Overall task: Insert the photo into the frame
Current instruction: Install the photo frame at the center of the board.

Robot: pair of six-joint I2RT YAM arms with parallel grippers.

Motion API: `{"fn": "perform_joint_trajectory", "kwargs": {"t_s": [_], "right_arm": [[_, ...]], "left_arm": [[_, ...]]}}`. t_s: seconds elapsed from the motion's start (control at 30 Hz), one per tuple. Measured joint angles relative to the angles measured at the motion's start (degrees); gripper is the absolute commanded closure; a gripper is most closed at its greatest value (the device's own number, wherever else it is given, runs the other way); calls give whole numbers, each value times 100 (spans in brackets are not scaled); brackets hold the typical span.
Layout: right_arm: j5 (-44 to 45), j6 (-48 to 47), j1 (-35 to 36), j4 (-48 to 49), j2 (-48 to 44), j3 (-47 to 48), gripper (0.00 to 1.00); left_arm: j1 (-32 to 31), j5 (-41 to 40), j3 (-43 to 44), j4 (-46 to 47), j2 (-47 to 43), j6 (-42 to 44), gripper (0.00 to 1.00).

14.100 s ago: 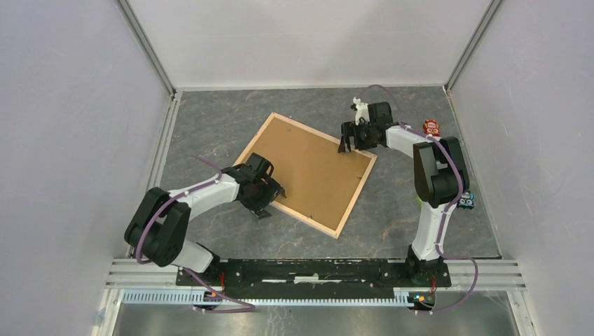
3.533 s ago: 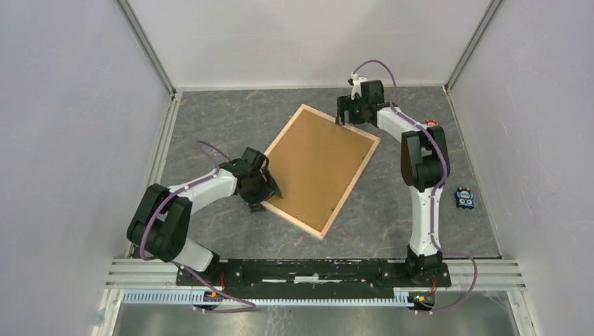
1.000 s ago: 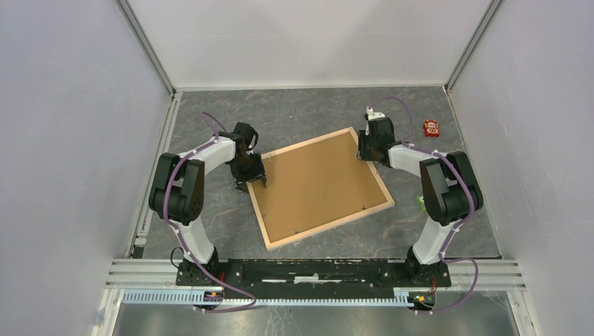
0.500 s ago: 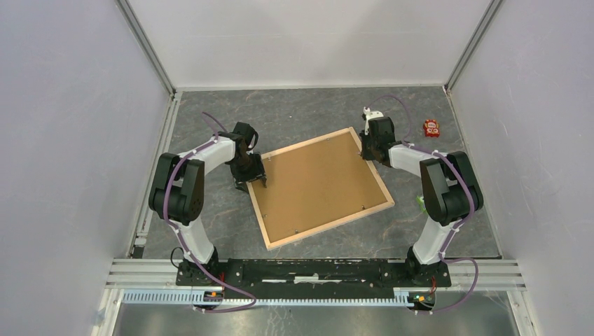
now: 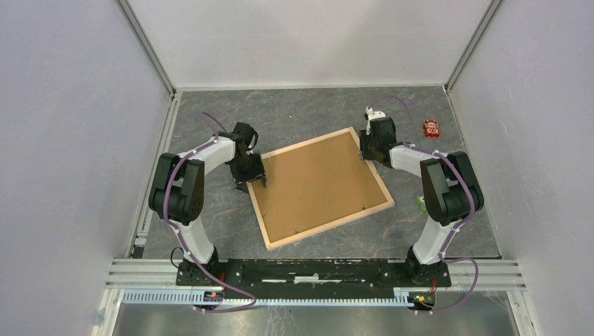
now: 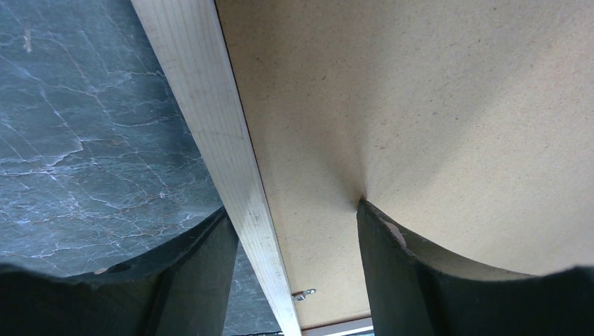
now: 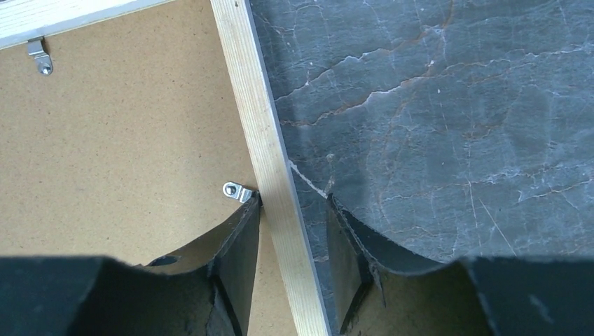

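Observation:
The frame (image 5: pixel 329 225) of pale wood lies face down mid-table, its brown backing board (image 5: pixel 319 185) facing up. My left gripper (image 5: pixel 251 180) is at the frame's left corner. It is open and straddles the left rail (image 6: pixel 210 119), one finger over the table and the other on the backing (image 6: pixel 420 105). My right gripper (image 5: pixel 366 150) is at the far right edge. It is open astride the right rail (image 7: pixel 252 105), with its inner finger beside a metal clip (image 7: pixel 237 191). The photo is out of view.
A small red object (image 5: pixel 431 128) lies at the back right of the table. Something green (image 5: pixel 421 201) shows behind the right arm. Enclosure walls close in on three sides. Another clip (image 6: pixel 303 295) sits on the backing by the left rail.
Across the older frames the frame was turned and slid on the table, both grippers moving with it. In the last second only the right gripper shifted slightly; the frame stayed put.

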Motion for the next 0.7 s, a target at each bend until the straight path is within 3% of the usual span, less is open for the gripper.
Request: {"fn": "perform_joint_trajectory", "kwargs": {"t_s": [0.23, 0.57, 0.63, 0.7], "right_arm": [[2, 0, 0, 31, 15, 2, 58], [74, 37, 11, 258, 63, -24, 99], [76, 37, 11, 503, 79, -116, 99], [76, 39, 13, 686, 68, -203, 87]], "left_arm": [[0, 2, 0, 0, 0, 0, 32], [0, 59, -7, 48, -4, 35, 30], [0, 57, -9, 111, -22, 87, 28], [-2, 55, -20, 177, -52, 166, 26]]}}
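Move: The frame's right rail runs between my right fingers, barely 1 cm left of their middle and level with them. Its metal clip is some 3 cm to the left, and the frame's far right corner is about 11 cm ahead and 4 cm left. My left fingers straddle the left rail, which lies roughly 2 cm left of their middle at the same height; the clip on that rail sits about 11 cm back and 4 cm to the right. I shut my right fingers from about half open until they pinch the right rail, and ease that hand forward about 1 cm as they close, tipping the fingers slightly outward and up. Near the end my left hand, still wide open astride the left rail, follows forward by roughly half a centimetre. ##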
